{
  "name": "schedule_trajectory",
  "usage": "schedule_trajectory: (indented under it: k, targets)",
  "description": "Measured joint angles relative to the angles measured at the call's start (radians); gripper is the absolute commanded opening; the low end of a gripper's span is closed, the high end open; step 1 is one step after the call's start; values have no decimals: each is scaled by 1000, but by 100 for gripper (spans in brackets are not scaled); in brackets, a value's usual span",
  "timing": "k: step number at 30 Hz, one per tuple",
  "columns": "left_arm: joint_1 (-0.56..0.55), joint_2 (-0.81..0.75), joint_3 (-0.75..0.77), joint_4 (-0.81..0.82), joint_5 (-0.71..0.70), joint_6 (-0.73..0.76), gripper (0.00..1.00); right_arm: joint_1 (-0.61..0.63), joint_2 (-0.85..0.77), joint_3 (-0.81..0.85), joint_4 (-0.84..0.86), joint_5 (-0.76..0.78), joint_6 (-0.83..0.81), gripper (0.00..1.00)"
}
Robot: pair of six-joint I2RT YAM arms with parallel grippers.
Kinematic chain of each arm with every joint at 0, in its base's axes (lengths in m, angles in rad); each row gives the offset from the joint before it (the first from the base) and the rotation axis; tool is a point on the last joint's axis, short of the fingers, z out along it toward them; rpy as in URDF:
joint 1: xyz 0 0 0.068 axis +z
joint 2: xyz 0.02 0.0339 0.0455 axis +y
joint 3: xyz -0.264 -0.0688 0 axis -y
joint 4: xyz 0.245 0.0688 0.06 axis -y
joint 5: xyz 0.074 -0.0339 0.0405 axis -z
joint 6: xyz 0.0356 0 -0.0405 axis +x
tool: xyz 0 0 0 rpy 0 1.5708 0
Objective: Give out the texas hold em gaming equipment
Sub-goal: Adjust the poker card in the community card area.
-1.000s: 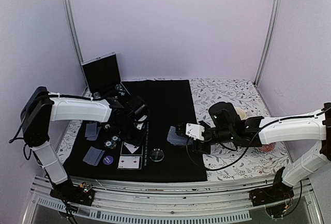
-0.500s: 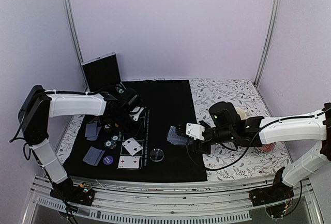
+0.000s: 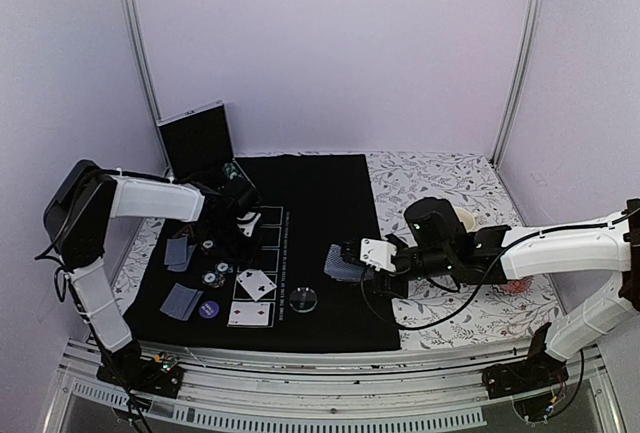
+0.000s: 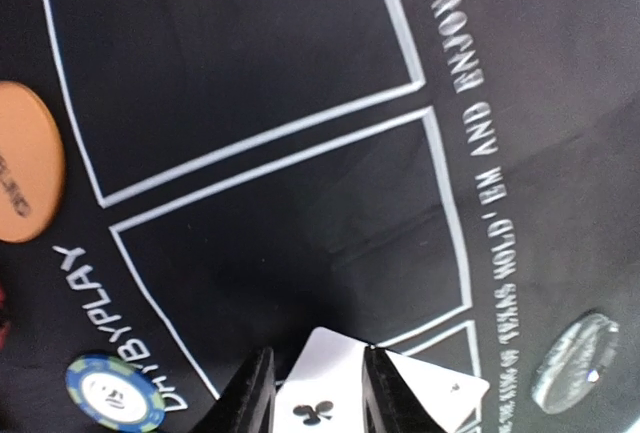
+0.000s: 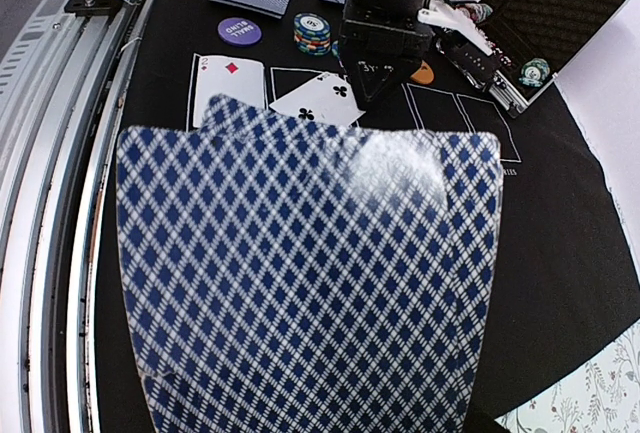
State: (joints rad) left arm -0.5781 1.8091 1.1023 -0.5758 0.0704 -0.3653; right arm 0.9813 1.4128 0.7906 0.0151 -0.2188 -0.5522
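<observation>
My right gripper (image 3: 353,260) is shut on a fan of lattice-backed playing cards (image 3: 339,263) over the black mat's (image 3: 320,193) right part; the cards (image 5: 310,283) fill the right wrist view and hide the fingers. My left gripper (image 3: 242,231) stands open above the mat, its fingertips (image 4: 256,388) apart. A face-up club card (image 4: 322,405) lies tilted on the mat below it, beside a face-up diamond card (image 3: 250,314). Nearby are a striped chip stack (image 3: 217,276), a purple disc (image 3: 208,309), a clear disc (image 3: 304,300), an orange disc (image 4: 25,178) and face-down cards (image 3: 181,300).
An open black case (image 3: 197,141) stands at the mat's back left corner. A cream cup (image 3: 464,219) sits behind the right arm on the floral cloth (image 3: 440,178). A small reddish dish (image 3: 515,286) lies at the right. The metal rail (image 3: 300,393) runs along the front.
My left gripper opened, let go of the club card onto the mat, and drew back toward the far left. The right arm and its cards have not moved.
</observation>
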Motion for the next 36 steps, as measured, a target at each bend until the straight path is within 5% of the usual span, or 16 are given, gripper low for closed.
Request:
schedule_trajectory:
  k: [36]
  targets:
    - [6, -206, -198, -27, 57, -39, 36, 0, -39, -21, 0, 4, 3, 51]
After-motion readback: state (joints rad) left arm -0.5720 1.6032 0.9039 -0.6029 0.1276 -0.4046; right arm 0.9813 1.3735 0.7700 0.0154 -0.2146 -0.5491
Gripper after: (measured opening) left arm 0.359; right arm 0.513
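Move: The clubs poker card, lying askew, has its middle about 5 cm back and 1 cm right of my left hand, 1 cm below; its far corner is close under my fingertips. The diamond card lies some 12 cm back and level sideways, a chip stack 3 cm back and 9 left, the clear disc 8 back and 11 right. From my right hand the clubs card is about 5 cm ahead, 20 left and 13 below. With my left fingers pointing down and staying part-open, I dip about 1 cm onto the far part of the clubs card, then draw it back towards the diamond card. The hand travels about 5 cm back and a little over 2 cm left, staying low for most of the way, then rises nearly 2 cm off the mat at the end. ##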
